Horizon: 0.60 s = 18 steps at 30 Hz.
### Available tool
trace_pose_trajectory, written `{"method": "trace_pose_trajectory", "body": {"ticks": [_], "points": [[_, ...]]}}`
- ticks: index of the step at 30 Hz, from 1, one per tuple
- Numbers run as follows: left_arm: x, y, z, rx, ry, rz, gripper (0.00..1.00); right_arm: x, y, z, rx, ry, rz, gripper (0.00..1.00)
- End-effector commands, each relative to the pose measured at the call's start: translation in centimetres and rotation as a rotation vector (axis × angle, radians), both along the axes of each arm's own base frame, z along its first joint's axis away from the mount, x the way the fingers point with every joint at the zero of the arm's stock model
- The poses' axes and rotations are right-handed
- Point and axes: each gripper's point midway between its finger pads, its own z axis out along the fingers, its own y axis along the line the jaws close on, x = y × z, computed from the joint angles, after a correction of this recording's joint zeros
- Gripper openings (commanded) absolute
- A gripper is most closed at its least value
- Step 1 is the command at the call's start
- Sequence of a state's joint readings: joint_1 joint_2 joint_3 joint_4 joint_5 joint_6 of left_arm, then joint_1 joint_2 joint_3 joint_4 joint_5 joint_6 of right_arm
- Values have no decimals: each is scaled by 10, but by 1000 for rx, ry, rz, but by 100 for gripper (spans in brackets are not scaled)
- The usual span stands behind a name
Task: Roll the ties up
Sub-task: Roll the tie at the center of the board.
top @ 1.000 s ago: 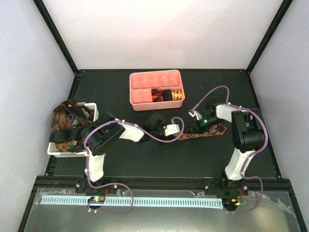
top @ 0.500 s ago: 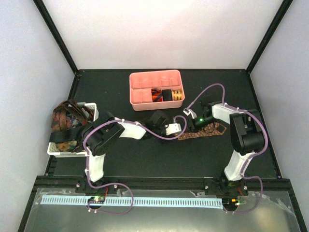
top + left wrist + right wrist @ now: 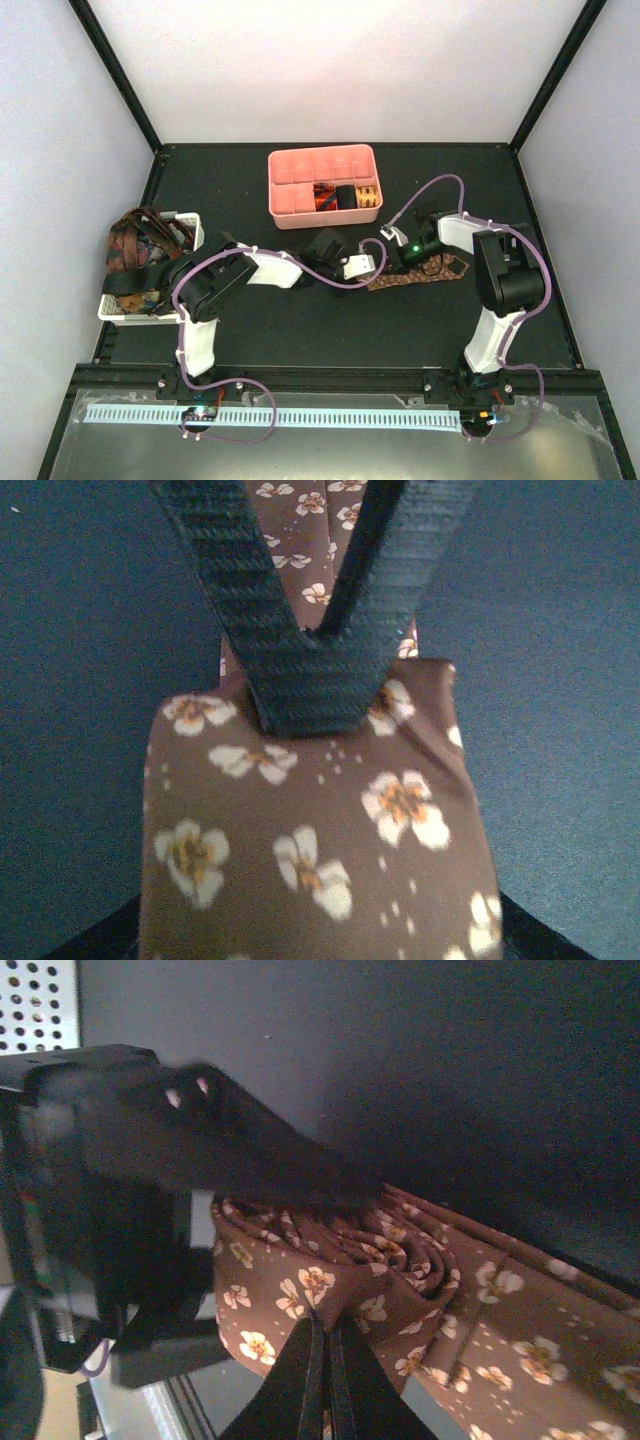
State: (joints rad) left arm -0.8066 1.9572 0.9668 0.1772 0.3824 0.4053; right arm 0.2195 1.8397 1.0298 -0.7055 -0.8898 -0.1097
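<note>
The brown tie (image 3: 432,270) with small pale flowers lies on the black table, its left end wound into a roll (image 3: 400,1250). My right gripper (image 3: 328,1335) is shut, pinching a fold of the roll's outer layer; in the top view the right gripper (image 3: 402,254) is just right of the roll. The roll (image 3: 310,830) sits between the spread jaws of my left gripper (image 3: 320,945), which is open, and only its fingertips (image 3: 95,935) show in the corners. From above, the left gripper (image 3: 372,263) meets the roll from the left. More ties (image 3: 135,250) are heaped in the white basket.
The pink compartmented tray (image 3: 300,165) stands behind the grippers with rolled ties in its front right cells. The white slotted basket (image 3: 188,222) sits at the left table edge. The black frame posts rise at the back corners.
My right gripper has moved left and closed on the tie's roll. The left gripper's jaws have widened around the roll.
</note>
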Motion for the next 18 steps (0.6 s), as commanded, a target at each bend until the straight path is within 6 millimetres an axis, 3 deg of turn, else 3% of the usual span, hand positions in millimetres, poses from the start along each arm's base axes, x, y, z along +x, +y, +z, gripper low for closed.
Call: {"method": "trace_pose_trajectory", "body": {"ticks": [1,3,8,18], "points": [[-8,24,-21,78,60,48,65,9,-12,-12,-66,-43,-13,2],[-6,19,-3,10,28,42,77,10,-17,-17,-86,-41,-21,2],[-3,13,20,-101,-40,29,85,12,-30,-30,-150,-36,-37,2],[6,-22,25,-298,-17,0,93,4,-38,-45,-205,-17,-48,2]]}}
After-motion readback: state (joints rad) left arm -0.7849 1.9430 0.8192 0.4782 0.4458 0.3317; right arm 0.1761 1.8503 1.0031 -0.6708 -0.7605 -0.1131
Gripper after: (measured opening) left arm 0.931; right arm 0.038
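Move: The tie's roll sits right at the left hand, between its loosening fingers, some 1 cm to the right of the hand point. From the right hand the roll's middle is about 2 cm to the left and 2 cm below, and its shut tips pinch the cloth there. The flat tail's middle lies about 8 cm to the right of the right hand and 4 cm below. The pink tray is about 18 cm ahead and 13 cm left of that same hand. Down and to the right, about 2.5 cm each way, the right hand carries the roll towards the board, still pinching the cloth on its right side and tipping its fingers slightly steeper. The left fingers spread almost fully as that hand backs 2 cm left off the roll, then comes back right, rising 1 cm and tilting flatter. ##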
